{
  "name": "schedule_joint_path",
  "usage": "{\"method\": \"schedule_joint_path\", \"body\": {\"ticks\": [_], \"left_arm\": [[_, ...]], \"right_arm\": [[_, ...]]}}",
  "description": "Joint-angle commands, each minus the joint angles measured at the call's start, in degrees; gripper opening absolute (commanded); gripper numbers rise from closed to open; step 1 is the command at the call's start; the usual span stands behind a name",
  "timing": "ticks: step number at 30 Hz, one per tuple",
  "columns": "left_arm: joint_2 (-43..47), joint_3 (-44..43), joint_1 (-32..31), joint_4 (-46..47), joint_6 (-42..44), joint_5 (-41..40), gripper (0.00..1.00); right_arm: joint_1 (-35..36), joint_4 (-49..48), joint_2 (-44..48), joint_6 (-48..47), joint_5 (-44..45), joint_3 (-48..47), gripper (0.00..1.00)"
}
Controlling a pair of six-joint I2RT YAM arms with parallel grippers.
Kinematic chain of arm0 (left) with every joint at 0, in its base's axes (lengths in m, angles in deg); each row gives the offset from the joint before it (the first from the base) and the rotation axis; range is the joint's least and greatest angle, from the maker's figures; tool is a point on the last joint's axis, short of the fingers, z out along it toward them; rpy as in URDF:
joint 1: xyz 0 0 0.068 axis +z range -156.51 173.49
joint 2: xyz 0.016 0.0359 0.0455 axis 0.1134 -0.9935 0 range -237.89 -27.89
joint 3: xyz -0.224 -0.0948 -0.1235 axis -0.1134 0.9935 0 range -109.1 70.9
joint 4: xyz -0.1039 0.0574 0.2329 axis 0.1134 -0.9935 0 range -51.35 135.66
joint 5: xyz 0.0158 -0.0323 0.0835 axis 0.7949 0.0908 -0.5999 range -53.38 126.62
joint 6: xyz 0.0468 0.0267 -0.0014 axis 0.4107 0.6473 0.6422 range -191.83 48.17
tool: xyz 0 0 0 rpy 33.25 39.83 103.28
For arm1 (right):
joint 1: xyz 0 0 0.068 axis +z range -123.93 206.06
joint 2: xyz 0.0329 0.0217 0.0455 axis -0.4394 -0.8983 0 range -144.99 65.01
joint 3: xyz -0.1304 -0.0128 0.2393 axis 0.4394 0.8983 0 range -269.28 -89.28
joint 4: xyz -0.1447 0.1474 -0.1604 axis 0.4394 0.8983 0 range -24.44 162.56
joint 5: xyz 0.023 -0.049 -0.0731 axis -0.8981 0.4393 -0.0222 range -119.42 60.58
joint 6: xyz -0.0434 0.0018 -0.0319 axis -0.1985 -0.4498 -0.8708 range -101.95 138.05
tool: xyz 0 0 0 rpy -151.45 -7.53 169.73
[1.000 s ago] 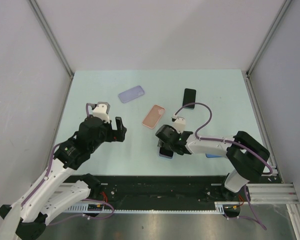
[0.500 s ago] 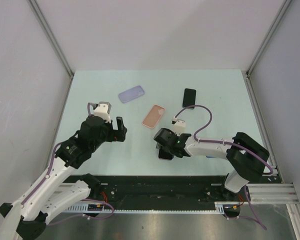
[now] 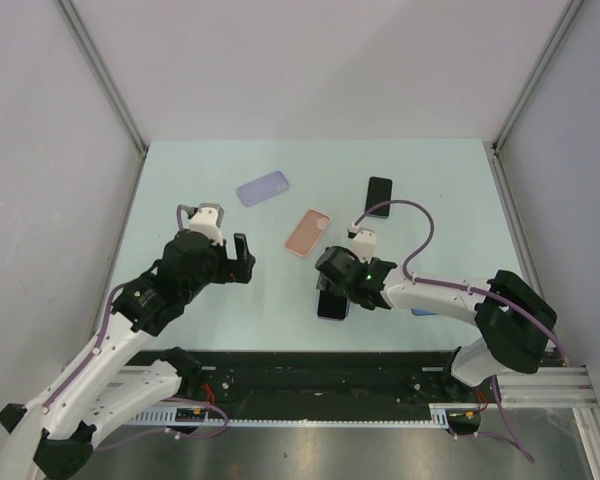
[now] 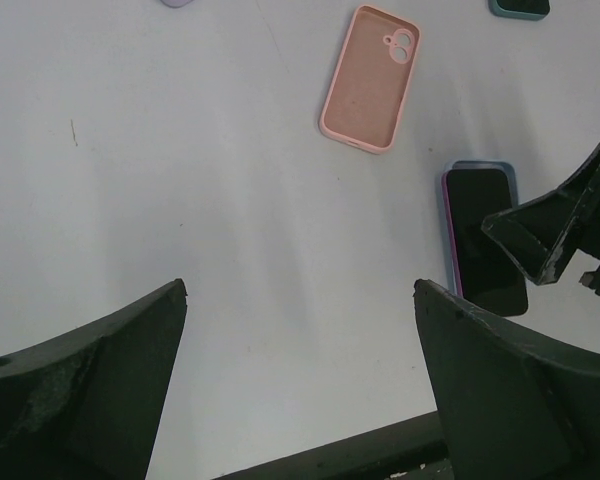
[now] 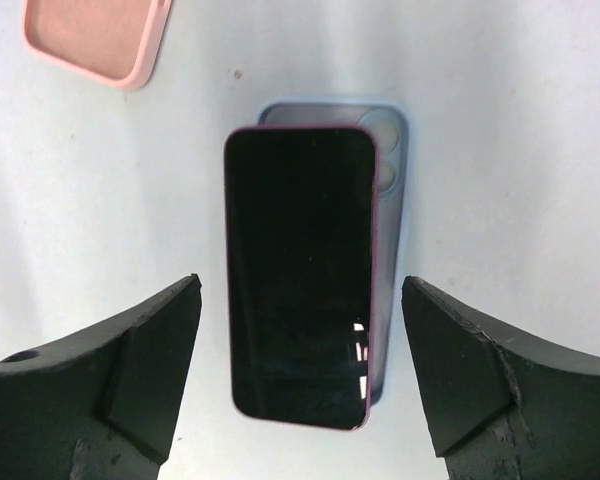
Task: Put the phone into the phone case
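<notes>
The phone (image 5: 300,270), black screen with a magenta rim, lies face up on a light blue phone case (image 5: 389,200). It is shifted left, so the case's right edge and top corner show. My right gripper (image 5: 300,287) hangs open above the phone. One finger stands on each side, touching neither phone nor case. From above, the phone (image 3: 332,304) sits just under the right gripper (image 3: 337,288). My left gripper (image 4: 300,290) is wide open and empty over bare table, left of the phone (image 4: 485,245); in the top view the left gripper (image 3: 226,246) is apart from it.
A pink case (image 3: 307,232) lies inside up, just beyond the phone. Farther back are a lilac case (image 3: 263,187) and a dark phone in a teal case (image 3: 379,196). A small blue object (image 3: 423,311) peeks from under the right arm. Grey walls enclose the table.
The right gripper's jaws have spread wider and it has drawn back slightly, leaving the phone lying on the blue case. The left arm has stayed put.
</notes>
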Motion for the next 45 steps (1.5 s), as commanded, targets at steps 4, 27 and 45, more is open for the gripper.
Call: {"method": "schedule_joint_path", "body": {"ticks": [4, 27, 45], "left_arm": [[-2.9, 0.9, 0.3, 2.5, -5.7, 9.9, 0.98], [-40.0, 2.1, -1.4, 30.5, -16.6, 35.8, 0.51], [-54.1, -0.1, -3.9, 40.5, -17.1, 38.5, 0.32]], "right_arm": [[-5.4, 0.6, 1.8, -9.2, -4.2, -1.4, 0.84], [-22.8, -25.8, 12.0, -21.6, -38.3, 20.5, 0.54], [-23.1, -31.0, 3.2, -22.4, -39.3, 20.5, 0.42]]}}
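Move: The phone lies crookedly on its blue case, about 24 cm to the left hand's right, 1 cm ahead and 20 cm below. From the right hand it is some 4 cm below, about 2 cm back and 1 cm left; the case's middle is roughly 1 cm right of the phone's and 1 cm farther out. The pink case lies about 17 cm beyond the phone and 7 cm to its left. Both narrowing, left hand swings 18 cm right and down towards phone; right goes right, slightly left, then down. ##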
